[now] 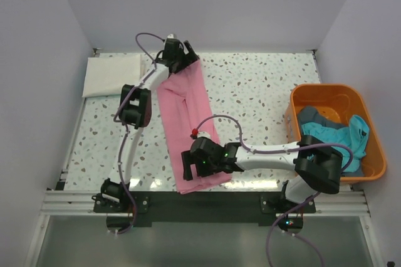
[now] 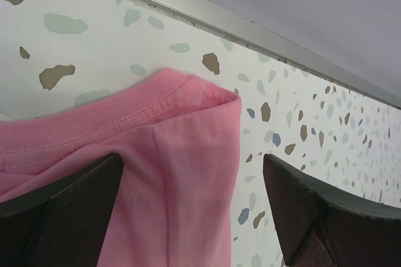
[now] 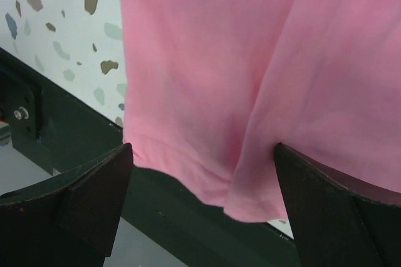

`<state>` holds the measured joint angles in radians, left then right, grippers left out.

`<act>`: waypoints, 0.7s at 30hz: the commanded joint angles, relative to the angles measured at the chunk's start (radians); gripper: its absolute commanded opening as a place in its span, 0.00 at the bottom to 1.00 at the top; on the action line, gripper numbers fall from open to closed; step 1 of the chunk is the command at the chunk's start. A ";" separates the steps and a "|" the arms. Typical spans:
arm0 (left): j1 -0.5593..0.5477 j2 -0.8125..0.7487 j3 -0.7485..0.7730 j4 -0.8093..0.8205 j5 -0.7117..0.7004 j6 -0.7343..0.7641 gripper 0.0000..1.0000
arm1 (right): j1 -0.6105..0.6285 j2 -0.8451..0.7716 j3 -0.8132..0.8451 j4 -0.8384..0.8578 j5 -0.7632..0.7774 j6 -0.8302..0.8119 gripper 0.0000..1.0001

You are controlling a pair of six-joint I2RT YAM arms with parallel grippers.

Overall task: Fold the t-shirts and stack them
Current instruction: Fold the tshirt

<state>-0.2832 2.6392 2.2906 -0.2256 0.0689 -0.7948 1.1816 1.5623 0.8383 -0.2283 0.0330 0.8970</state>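
A pink t-shirt [image 1: 186,120] lies folded into a long narrow strip running from the back of the table to its front edge. Over its far collar end [image 2: 156,148], my left gripper [image 1: 187,52] [image 2: 194,210] stands open, with the cloth's corner between the jaws. My right gripper [image 1: 187,170] [image 3: 203,198] is open over the near hem [image 3: 250,60], which hangs slightly over the black front rail. A folded white t-shirt [image 1: 113,74] rests at the back left. Teal [image 1: 351,138] and grey [image 1: 312,116] t-shirts lie crumpled in the basket.
An orange plastic basket [image 1: 326,89] stands at the right edge of the table. The speckled tabletop [image 1: 257,91] is bounded by a metal strip [image 2: 250,35] at the back wall and a black rail [image 3: 75,129] at the front.
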 commanded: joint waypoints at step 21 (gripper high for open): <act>-0.128 -0.433 -0.034 0.096 0.154 0.161 1.00 | 0.018 -0.415 0.025 -0.426 0.390 0.115 0.99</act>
<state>-0.4294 2.5092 2.2547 -0.0853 0.1780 -0.7444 1.2034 1.1835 0.8848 -0.4824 0.3008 0.9222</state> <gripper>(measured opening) 0.997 0.986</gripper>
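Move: Stretched out fore and aft, the pink t-shirt strip runs under both open hands. Its middle lies roughly 30 cm back and 2 cm left of the left hand, its far right corner about 3 cm ahead and 2 cm right, both just below; the white board sits some 37 cm left and 9 cm back. From the right hand, the t-shirt's middle is about 20 cm ahead and 2 cm left, its near hem 8 cm back and 1 cm left. Rightward and still low at first, the left hand skims over the t-shirt's far end with a finger on the cloth, dragging it along; then it climbs off and draws back slightly, ending about 11 cm right and 10 cm up, fingers tipping up and turning clockwise. The right hand rises some 11 cm off the near end, then eases right about 4 cm. Both grippers stay wide open. ##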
